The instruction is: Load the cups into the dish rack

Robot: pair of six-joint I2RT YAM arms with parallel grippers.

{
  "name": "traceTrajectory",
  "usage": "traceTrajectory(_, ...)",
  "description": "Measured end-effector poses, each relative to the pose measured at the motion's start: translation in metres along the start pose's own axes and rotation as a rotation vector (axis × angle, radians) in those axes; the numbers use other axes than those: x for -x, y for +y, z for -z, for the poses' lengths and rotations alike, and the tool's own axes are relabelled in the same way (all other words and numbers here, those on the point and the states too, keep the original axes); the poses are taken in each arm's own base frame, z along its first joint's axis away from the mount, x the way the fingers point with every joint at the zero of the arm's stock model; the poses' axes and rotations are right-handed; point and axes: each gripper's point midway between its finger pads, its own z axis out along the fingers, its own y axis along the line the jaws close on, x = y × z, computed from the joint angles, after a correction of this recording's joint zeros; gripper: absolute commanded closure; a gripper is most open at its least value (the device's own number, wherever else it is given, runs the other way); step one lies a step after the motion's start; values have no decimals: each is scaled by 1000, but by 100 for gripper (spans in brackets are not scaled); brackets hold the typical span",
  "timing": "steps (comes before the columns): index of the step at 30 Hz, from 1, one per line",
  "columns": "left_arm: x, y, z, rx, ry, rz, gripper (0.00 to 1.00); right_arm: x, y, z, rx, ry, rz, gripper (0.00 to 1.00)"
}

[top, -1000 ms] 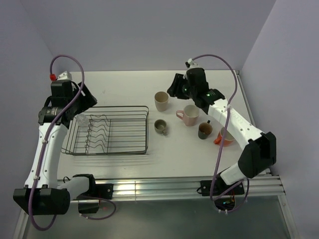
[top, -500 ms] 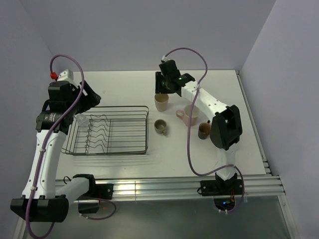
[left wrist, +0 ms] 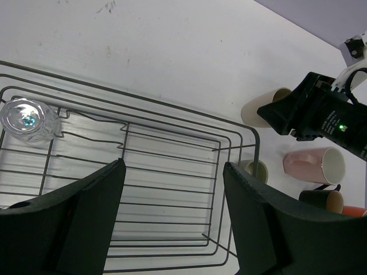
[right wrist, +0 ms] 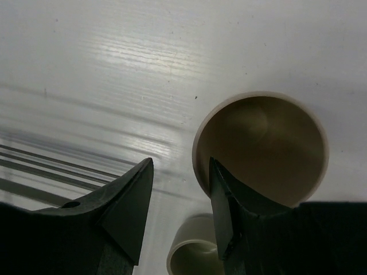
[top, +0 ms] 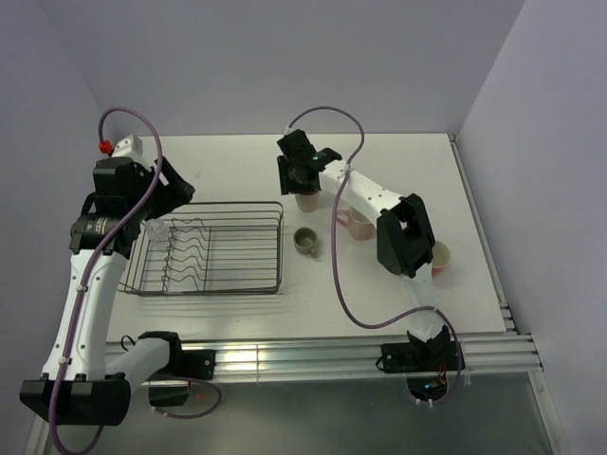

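Observation:
The dark wire dish rack (top: pixel 268 248) lies at the left and holds the small clear glass (top: pixel 156 227) in its back left corner. My left gripper (top: pixel 178 195) hangs open and empty above the rack (left wrist: pixel 172 132); the glass (left wrist: pixel 26 120) shows in its view. My right gripper (top: pixel 299 186) is open right over the beige tumbler (top: pixel 306 200). In the right wrist view the jaws (right wrist: pixel 178 195) straddle the tumbler's (right wrist: pixel 261 143) left wall. The olive-green cup (top: pixel 304 241), pink mug (top: pixel 361 227) and orange mug (top: pixel 438 260) stand on the table. The dark brown mug (left wrist: pixel 321 200) shows only in the left wrist view.
The right arm's elbow (top: pixel 403 237) lies over the mugs to the right of the rack. The olive-green cup (right wrist: pixel 192 255) stands close to the tumbler, just under my right jaws. The rack's edge wires (right wrist: pixel 28 166) are to their left.
My right arm has swung left from the back right and now sits over the beige tumbler. The orange mug has come back into view. My left gripper has shifted slightly right.

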Motion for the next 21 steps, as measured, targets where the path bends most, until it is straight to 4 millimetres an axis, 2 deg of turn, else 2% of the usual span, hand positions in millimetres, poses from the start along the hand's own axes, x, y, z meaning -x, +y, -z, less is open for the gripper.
traceTrajectory(6, -6, 3, -3, 6, 14, 1, 25, -6, -10, -6, -56, 12, 7, 49)
traceTrajectory(12, -11, 5, -7, 5, 26, 3, 25, 4, -10, -10, -72, -11, 7, 61)
traceTrajectory(17, -13, 5, -7, 2, 29, 3, 25, -3, -11, -27, -86, 11, 17, 70)
traceTrajectory(18, -13, 5, -7, 3, 30, 3, 25, -6, -12, -30, -91, 21, 21, 73)
traceTrajectory(21, -13, 5, -8, 1, 29, 3, 25, -10, -15, -33, -105, 35, 30, 95)
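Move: The right hand is poised over the left rim of the tan cup, whose middle lies about 4 cm to its right, 2 cm ahead and some 7 cm below. The small olive mug stands about 9 cm back and 2 cm to the right, the pink mug about 4 cm back and 18 cm to the right; the rack's middle is roughly 22 cm left and 9 cm back. From the left hand the tan cup is some 14 cm ahead, 26 cm to the right and well below. The right hand's fingers close on the left wall of the tan cup, one finger inside the rim and the other outside, pinching it by the end. On the way the hand dips slightly, edges about 1.5 cm forward, then sinks to some 3.5 cm below where it began, closing as it goes and tilting only about 5 degrees. ##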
